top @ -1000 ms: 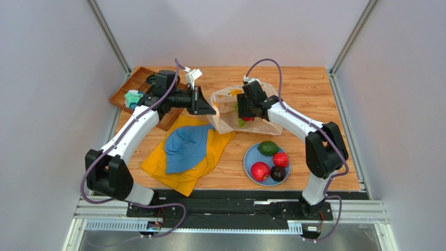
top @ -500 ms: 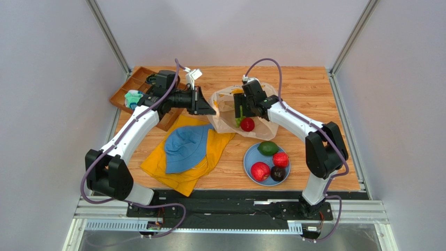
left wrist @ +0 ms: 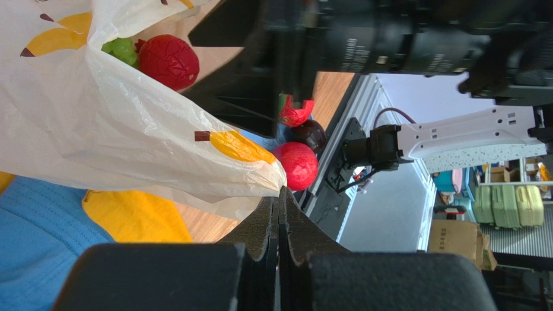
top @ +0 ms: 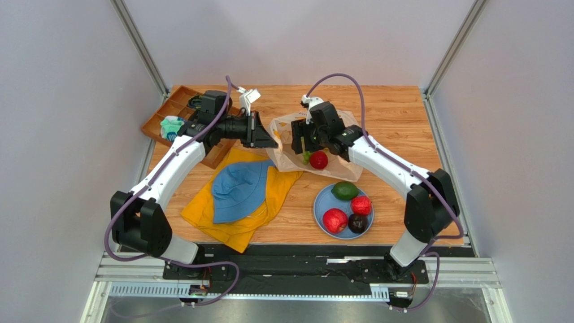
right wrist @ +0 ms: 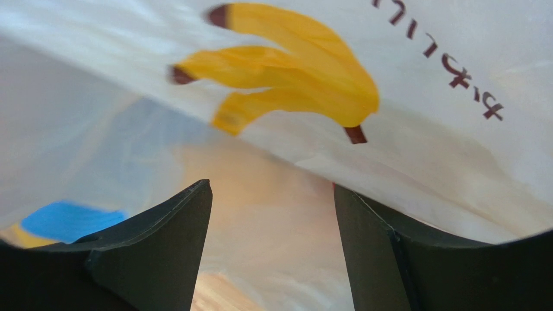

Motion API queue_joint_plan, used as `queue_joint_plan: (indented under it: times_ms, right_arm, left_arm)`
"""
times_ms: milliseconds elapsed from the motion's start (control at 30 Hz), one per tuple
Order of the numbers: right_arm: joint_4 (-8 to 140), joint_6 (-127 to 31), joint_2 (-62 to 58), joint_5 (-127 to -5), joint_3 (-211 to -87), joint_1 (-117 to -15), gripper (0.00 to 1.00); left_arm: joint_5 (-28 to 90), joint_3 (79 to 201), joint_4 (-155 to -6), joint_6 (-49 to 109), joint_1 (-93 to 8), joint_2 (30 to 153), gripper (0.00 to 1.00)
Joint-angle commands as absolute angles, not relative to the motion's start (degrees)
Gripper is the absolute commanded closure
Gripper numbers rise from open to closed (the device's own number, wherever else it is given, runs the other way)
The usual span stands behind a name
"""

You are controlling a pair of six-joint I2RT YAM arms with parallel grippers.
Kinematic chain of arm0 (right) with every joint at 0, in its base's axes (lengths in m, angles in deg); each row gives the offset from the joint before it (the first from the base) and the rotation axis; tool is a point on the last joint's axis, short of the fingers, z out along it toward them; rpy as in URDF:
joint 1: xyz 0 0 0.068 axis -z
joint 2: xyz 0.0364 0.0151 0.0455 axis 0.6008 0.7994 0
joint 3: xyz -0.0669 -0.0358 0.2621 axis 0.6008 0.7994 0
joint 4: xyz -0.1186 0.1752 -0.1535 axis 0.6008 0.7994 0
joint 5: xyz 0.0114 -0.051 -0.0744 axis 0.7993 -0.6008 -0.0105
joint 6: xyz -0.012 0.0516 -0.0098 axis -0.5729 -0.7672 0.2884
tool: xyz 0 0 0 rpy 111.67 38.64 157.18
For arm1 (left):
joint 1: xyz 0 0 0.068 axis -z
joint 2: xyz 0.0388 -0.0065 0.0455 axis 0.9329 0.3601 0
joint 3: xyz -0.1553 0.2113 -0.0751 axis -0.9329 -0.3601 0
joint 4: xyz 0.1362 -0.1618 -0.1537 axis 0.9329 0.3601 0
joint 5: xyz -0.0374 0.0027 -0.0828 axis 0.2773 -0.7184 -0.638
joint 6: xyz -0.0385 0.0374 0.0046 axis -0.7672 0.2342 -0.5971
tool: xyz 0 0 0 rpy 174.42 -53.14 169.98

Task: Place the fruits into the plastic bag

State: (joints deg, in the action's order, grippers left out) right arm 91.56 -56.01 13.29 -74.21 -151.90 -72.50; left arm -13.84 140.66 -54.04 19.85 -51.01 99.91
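Note:
The plastic bag [top: 286, 149] lies open at mid-table, cream-white with banana prints [right wrist: 292, 84]. My left gripper [top: 273, 142] is shut on its left edge [left wrist: 280, 189], holding the mouth up. Inside the bag a red fruit [top: 319, 159] [left wrist: 169, 61] rests beside green grapes [top: 307, 158] [left wrist: 120, 48]. My right gripper [top: 302, 144] [right wrist: 272, 194] stands open inside the bag's mouth, above them, with nothing between its fingers. A blue plate [top: 318, 202] holds a green oval fruit [top: 345, 190], two red fruits [top: 335, 220] and a dark plum-like fruit [top: 358, 223].
A blue hat [top: 239, 188] lies on a yellow cloth [top: 236, 225] left of the plate. A brown wooden tray [top: 162, 116] with a teal item sits at the back left, under the left arm.
The right gripper opened and let go of the red fruit, which now lies in the bag. The gripper then drew up and slightly left. The left gripper kept its hold.

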Motion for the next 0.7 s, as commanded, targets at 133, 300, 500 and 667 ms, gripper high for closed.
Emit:
queue_joint_plan:
  times_ms: [133, 300, 500, 667]
  right_arm:
    - [86.23, -52.76, -0.77, -64.80, -149.25, -74.63, 0.28]
    - [89.65, -53.98, -9.72, -64.10, -146.36, -75.34, 0.28]
    - [98.70, -55.04, -16.42, -67.25, -138.28, -75.25, 0.29]
    - [107.67, -58.37, -21.51, -68.14, -133.00, -75.42, 0.29]
  left_arm:
    - [-13.84, 143.06, -54.36, 21.44, -51.32, 99.85, 1.00]
    - [-13.58, 143.32, -53.92, 21.79, -51.32, 99.59, 1.00]
    - [-13.49, 143.32, -53.92, 21.70, -51.32, 99.59, 1.00]
    - [-13.67, 143.32, -53.83, 21.70, -51.32, 100.12, 1.00]
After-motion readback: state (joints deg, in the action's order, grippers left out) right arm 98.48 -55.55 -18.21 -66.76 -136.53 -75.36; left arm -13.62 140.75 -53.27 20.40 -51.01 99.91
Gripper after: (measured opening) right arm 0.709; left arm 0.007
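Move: The right hand, empty and open inside the bag's mouth, goes next for the large red fruit on the plate, about 18 cm back, 8 cm to its right and 12 cm lower. From this hand the avocado is some 9 cm back and 12 cm right, the small red fruit 13 cm back and 16 cm right; the bagged red fruit lies 4 cm right, 1 cm ahead, all roughly 12 cm below. From the left hand the large red fruit is about 11 cm back, 16 cm right and 22 cm down. With its fingers staying wide open, the right hand lifts about 12 cm up out of the bag's mouth while drawing back towards the plate, the wrist tipping its fingertips up and swinging some 10 degrees counter-clockwise. Clear of the rim it keeps going back, 12 cm in all, now veering about 5 cm to the right and sinking 5 cm towards the large red fruit as the fingertips tip part of the way down again, while the left hand stays put, still pinching the bag's edge. ##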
